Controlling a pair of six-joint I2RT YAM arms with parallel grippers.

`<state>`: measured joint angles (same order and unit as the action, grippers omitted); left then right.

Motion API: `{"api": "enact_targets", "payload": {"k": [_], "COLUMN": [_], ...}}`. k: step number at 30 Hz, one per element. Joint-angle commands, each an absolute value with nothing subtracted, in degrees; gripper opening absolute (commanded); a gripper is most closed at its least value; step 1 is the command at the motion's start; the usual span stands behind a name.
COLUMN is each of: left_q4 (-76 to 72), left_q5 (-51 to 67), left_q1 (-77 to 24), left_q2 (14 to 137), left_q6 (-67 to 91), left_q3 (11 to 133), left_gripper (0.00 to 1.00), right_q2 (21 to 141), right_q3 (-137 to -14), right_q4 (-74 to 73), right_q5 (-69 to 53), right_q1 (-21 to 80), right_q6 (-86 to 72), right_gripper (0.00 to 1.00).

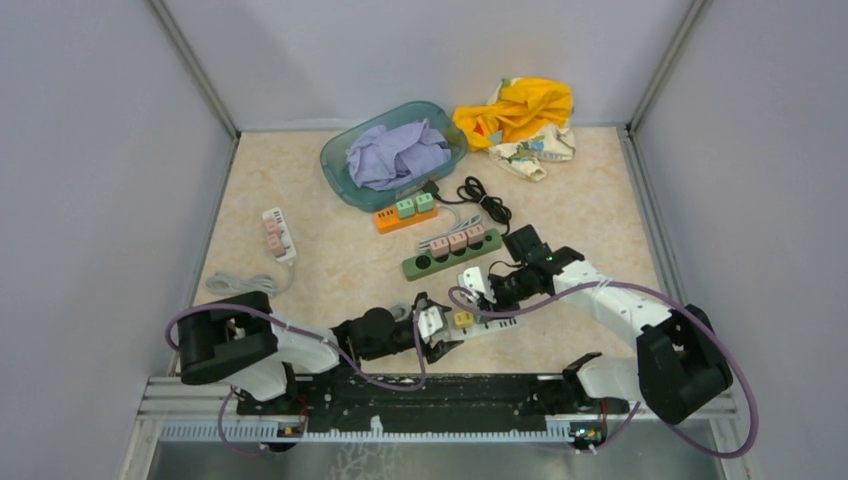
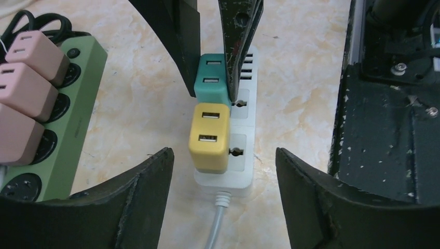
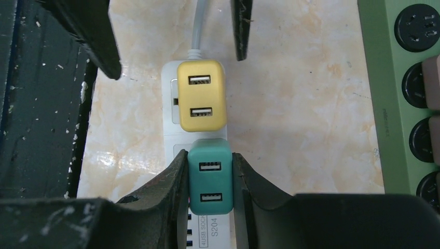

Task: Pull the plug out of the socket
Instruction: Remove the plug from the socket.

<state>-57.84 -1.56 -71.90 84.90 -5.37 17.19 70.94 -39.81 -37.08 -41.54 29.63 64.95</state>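
The socket is a white power strip (image 3: 171,78) lying flat near the table's front edge (image 1: 495,322). Two plugs sit in it: a yellow plug (image 3: 201,102) near the cord end and a teal plug (image 3: 210,179) beside it. My right gripper (image 3: 209,161) is shut on the teal plug, one finger pressed on each side. From the left wrist view those fingers (image 2: 189,46) clamp the teal plug (image 2: 211,78) from above. My left gripper (image 2: 223,155) is open, its fingers standing either side of the strip's cord end (image 2: 241,171) without touching it, close to the yellow plug (image 2: 208,136).
A green strip with pink plugs (image 1: 452,255) lies just behind. Farther back are an orange strip (image 1: 405,214), a teal basket of purple cloth (image 1: 395,155) and yellow cloth (image 1: 520,120). Another white strip (image 1: 278,235) lies left. The black base rail (image 2: 394,129) borders the socket.
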Motion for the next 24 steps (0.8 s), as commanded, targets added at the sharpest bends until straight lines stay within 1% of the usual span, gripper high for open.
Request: {"api": "enact_targets", "payload": {"k": [1, 3, 7, 10, 16, 17, 18, 21, 22, 24], "left_q4": [-70.15, -70.4, -69.67, -68.46, -72.58, -73.44, -74.2, -74.49, -74.34, -73.78], "left_q5": [-0.07, 0.76, 3.53, 5.1, 4.59, 4.19, 3.65, 0.66, -0.23, -1.06], "left_q1": [-71.91, -71.52, -70.85, -70.8, -70.84, -70.76, -70.75, -70.79, -70.82, -70.83], "left_q2": [88.51, 89.58, 91.91, 93.61, 97.76, 98.34, 98.88, 99.63, 99.74, 99.67], "left_q6": [-12.55, -12.96, -13.08, -12.43, -9.14, -9.06, -9.04, -8.87, -8.85, -9.14], "left_q3": [16.12, 16.93, 18.91, 20.41, 20.42, 20.33, 20.23, 20.23, 20.15, 20.0], "left_gripper": [0.74, 0.68, 0.62, 0.54, 0.53, 0.49, 0.44, 0.2, 0.14, 0.05], "right_q2": [69.45, 69.43, 69.45, 69.44, 69.47, 69.5, 69.52, 69.46, 69.44, 69.25], "right_q3": [-40.78, -40.69, -40.69, -40.78, -40.79, -40.79, -40.78, -40.77, -40.78, -40.63], "right_q4": [-40.21, -40.32, -40.43, -40.35, -40.09, -40.08, -40.08, -39.92, -39.94, -39.18], "right_q5": [-46.1, -46.23, -46.27, -46.24, -46.49, -46.5, -46.48, -46.54, -46.62, -47.62], "right_q1": [30.41, 30.54, 30.72, 30.76, 30.93, 31.06, 31.11, 31.24, 31.27, 31.33], "right_q6": [68.04, 68.27, 68.37, 68.3, 68.05, 67.95, 67.94, 67.94, 67.9, 67.29], "right_gripper": [0.0, 0.0, 0.0, 0.0, 0.0, 0.0, 0.0, 0.0, 0.0, 0.0]}}
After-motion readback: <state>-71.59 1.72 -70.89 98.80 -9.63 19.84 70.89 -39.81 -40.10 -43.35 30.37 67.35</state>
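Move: From the left gripper, open around nothing, the yellow plug sits about 2 cm ahead, 3 cm to the right and 2 cm lower. The teal plug is some 4 cm right of the yellow one and 1 cm farther out, and the green strip's middle is roughly 15 cm ahead of the left gripper, 1 cm right and 4 cm lower. From the right gripper, already pinching the teal plug, the yellow plug lies about 4 cm left and 1 cm nearer the base. Bring the left gripper about 2.5 cm right and 1.5 cm down onto the yellow plug, then close its fingers until both pads pinch the plug's sides. Meanwhile keep the right gripper shut on the teal plug and draw it back towards the base by about 1.5 cm, dragging the white strip with it, then hold there. ##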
